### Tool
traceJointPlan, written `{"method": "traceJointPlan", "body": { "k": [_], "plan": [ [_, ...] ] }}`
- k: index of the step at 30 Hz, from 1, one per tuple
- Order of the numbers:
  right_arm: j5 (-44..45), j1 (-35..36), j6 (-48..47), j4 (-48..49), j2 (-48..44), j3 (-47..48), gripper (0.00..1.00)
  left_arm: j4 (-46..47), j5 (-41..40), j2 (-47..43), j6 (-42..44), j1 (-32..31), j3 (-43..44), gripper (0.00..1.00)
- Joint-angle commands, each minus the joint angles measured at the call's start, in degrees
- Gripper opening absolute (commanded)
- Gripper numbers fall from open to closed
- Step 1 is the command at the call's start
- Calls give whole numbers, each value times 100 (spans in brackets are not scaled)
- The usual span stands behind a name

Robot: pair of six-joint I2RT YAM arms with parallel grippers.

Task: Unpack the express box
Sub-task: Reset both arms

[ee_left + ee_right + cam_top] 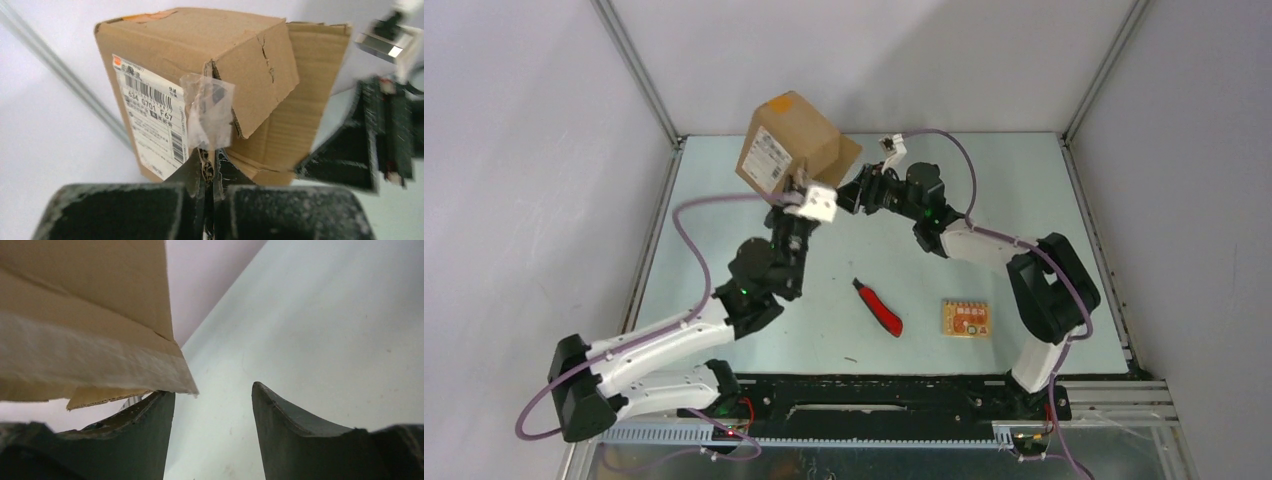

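The express box (pixel 786 140) is a brown carton with a white label. It hangs tilted above the far left of the table. My left gripper (pixel 802 190) is shut on a torn cardboard flap at its lower edge. In the left wrist view the fingers (pixel 209 160) pinch that flap below crumpled clear tape (pixel 207 112), with the box (pixel 200 65) above. My right gripper (pixel 849 190) stands open just right of the box. In the right wrist view a taped flap (pixel 90 325) sits over its left finger (pixel 145 430). Nothing is between the fingers of this gripper (pixel 212 395).
A red-and-black utility knife (pixel 879 307) lies mid-table. A flat orange-yellow packet (pixel 965 318) lies to its right. White walls with metal frame posts (pixel 639 75) close in the table at the back and both sides.
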Motion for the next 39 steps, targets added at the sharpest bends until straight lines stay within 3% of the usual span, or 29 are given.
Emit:
{"method": "traceJointPlan", "body": {
  "k": [1, 4, 6, 12, 15, 17, 21, 23, 26, 35, 39],
  "plan": [
    [557, 119, -462, -840, -829, -244, 61, -3685, -774, -209, -4022, 495, 1421, 0],
    [774, 179, -560, -1447, -1277, -391, 62, -5934, -69, 80, -6074, 1185, 2401, 0],
    [948, 238, -638, -1855, -1640, -522, 64, -6918, 450, 309, -6962, 1553, 2916, 0],
    [1177, 517, -595, -2595, -2761, -1216, 67, -8484, 2448, 1065, -8395, 2599, 3533, 0],
    [1552, 741, -627, -3142, -3307, -1438, 69, -8527, 3103, 1324, -8580, 2884, 3311, 1],
    [1721, 778, -525, -3387, -3626, -1611, 70, -8453, 3516, 1472, -8659, 3023, 3144, 17],
    [2223, 775, -594, -4087, -4039, -1737, 84, -8208, 3951, 1651, -8720, 3197, 2833, 36],
    [2360, 768, -672, -4327, -4118, -1744, 88, -8109, 4170, 1747, -8716, 3283, 2735, 41],
    [2488, 752, -733, -4459, -4228, -1834, 89, -8082, 4094, 1800, -8609, 3354, 2667, 48],
    [2620, 741, -701, -4448, -4350, -1843, 93, -8226, 3429, 1163, -8222, 3441, 2785, 97],
    [2632, 667, -692, -4510, -4423, -1743, 98, -8569, 2763, 734, -8091, 3428, 2946, 100]
  ]
}}
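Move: The left hand still pinches the emptied express box by an edge, its middle about 9 cm ahead, 1 cm left and 4 cm above; the clear table spot for it lies some 9 cm ahead, 2 cm right and 36 cm below. From the open right hand, the box is about 1 cm ahead, 9 cm left and 16 cm up, the red cutter 16 cm back, 10 cm right and 22 cm down, the snack pack 20 cm back and 33 cm right, equally low. Left hand sinks 18 cm, fingers tipping down, releasing the box onto the table; right withdraws back-right, opening wider. ##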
